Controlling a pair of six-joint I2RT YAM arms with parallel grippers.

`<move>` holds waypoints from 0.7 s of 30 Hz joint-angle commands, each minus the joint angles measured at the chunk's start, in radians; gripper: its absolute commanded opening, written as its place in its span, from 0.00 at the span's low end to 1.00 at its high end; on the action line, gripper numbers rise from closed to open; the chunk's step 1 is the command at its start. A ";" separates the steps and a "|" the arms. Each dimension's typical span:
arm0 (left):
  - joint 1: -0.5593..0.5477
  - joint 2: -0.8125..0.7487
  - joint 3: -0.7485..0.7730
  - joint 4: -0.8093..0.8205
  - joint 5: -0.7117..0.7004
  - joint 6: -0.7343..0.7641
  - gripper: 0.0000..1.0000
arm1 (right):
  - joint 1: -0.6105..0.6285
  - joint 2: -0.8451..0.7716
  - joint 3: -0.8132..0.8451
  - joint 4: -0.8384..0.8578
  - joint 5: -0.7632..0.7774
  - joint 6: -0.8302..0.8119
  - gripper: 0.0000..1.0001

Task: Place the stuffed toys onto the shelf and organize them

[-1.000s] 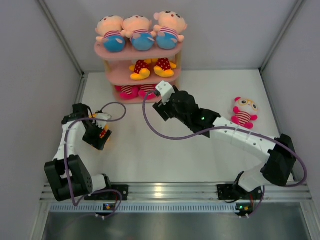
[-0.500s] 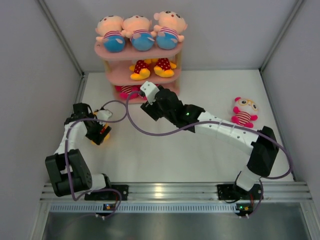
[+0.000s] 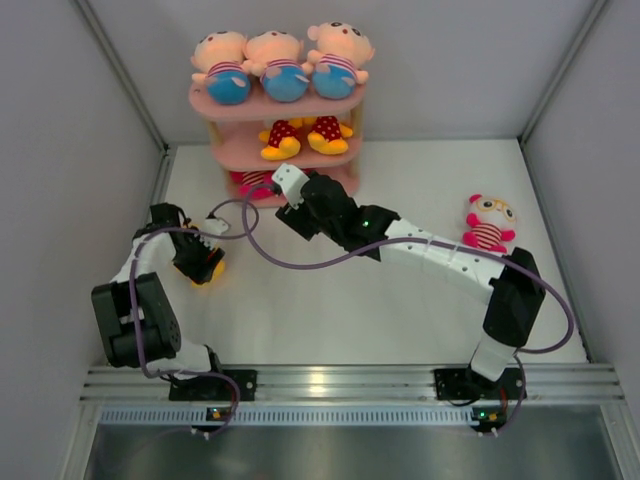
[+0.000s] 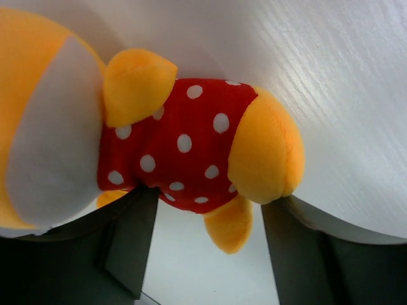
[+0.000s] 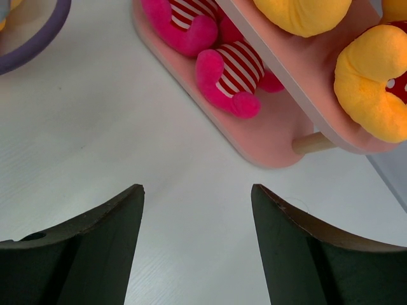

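Note:
The pink shelf (image 3: pixel 300 104) stands at the back. Three peach-headed stuffed toys (image 3: pixel 285 65) sit on its top board, two yellow polka-dot ones (image 3: pixel 300 137) on the middle board, and pink-striped ones (image 5: pixel 229 76) on the bottom board (image 5: pixel 267 143). My left gripper (image 3: pixel 203 264) is low over a yellow toy in red polka-dot (image 4: pixel 184 143) lying on the table. It is open (image 4: pixel 210 197), with one tip at each side of the toy's body. My right gripper (image 3: pixel 290 184) hovers open and empty (image 5: pixel 197 189) just before the bottom board.
A pink-white toy with a red-striped body (image 3: pixel 488 225) lies on the table at the right, past my right arm's elbow. A purple cable (image 3: pixel 270 255) loops across the table between the arms. Grey walls close in both sides.
My left gripper's jaws have narrowed around the yellow toy. My right gripper has swung left along the front of the shelf's bottom board.

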 commanded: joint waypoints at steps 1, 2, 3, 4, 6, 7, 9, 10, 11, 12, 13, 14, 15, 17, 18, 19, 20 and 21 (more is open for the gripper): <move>0.005 0.100 0.033 0.026 0.032 0.035 0.66 | 0.011 -0.003 0.045 0.020 0.015 -0.008 0.69; 0.004 0.122 0.035 0.026 0.013 0.043 0.63 | 0.011 -0.006 0.037 0.022 0.021 -0.011 0.69; 0.005 0.139 0.036 0.025 0.006 0.042 0.60 | 0.011 -0.013 0.034 0.025 0.026 -0.012 0.69; 0.005 0.159 0.035 0.025 0.001 0.042 0.46 | 0.011 -0.018 0.025 0.030 0.029 -0.014 0.69; 0.004 0.153 0.030 0.026 0.007 0.048 0.18 | 0.011 -0.036 0.014 0.039 0.036 -0.018 0.69; 0.004 0.141 0.027 0.028 0.013 0.046 0.00 | 0.009 -0.042 0.007 0.049 0.040 -0.020 0.69; 0.004 0.072 0.026 0.026 0.034 0.075 0.00 | 0.009 -0.059 -0.009 0.060 0.046 -0.022 0.69; 0.004 0.014 0.026 0.025 0.041 0.092 0.00 | 0.009 -0.064 -0.015 0.065 0.047 -0.023 0.69; 0.004 -0.016 0.029 0.019 0.047 0.130 0.00 | 0.011 -0.069 -0.026 0.079 0.050 -0.023 0.69; 0.002 -0.043 0.035 0.008 0.068 0.155 0.00 | 0.009 -0.084 -0.033 0.088 0.053 -0.023 0.69; 0.002 -0.086 0.045 -0.006 0.081 0.178 0.00 | 0.008 -0.091 -0.044 0.097 0.055 -0.023 0.69; 0.002 -0.097 0.084 -0.059 0.094 0.213 0.00 | 0.008 -0.101 -0.070 0.121 0.053 -0.023 0.69; 0.002 -0.097 0.113 -0.093 0.107 0.227 0.00 | 0.008 -0.122 -0.085 0.135 0.059 -0.023 0.69; 0.002 -0.094 0.198 -0.183 0.143 0.267 0.00 | 0.005 -0.144 -0.134 0.155 0.063 -0.023 0.69; 0.002 -0.097 0.222 -0.211 0.151 0.290 0.00 | 0.003 -0.167 -0.151 0.174 0.064 -0.023 0.70; -0.003 -0.112 0.255 -0.234 0.171 0.317 0.00 | -0.003 -0.180 -0.168 0.184 0.064 -0.023 0.69; -0.012 -0.125 0.271 -0.254 0.176 0.371 0.00 | -0.009 -0.194 -0.200 0.194 0.064 -0.020 0.69; -0.022 -0.139 0.286 -0.301 0.182 0.396 0.00 | -0.014 -0.222 -0.216 0.207 0.064 -0.017 0.69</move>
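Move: The red-dotted yellow toy lies right under the left hand's open fingers, its middle about 3 cm ahead, 3 cm left and 2 cm below. The left pink toy on the bottom shelf is some 17 cm ahead and 13 cm right of that hand; the shelf's middle is about 20 cm ahead and 22 cm right. From the right hand, the dotted toy lies roughly 20 cm left, 4 cm back and 22 cm below. Left fingers dip 2 cm, pinch the dotted toy's body and lift about 10 cm; right hand drifts right. ##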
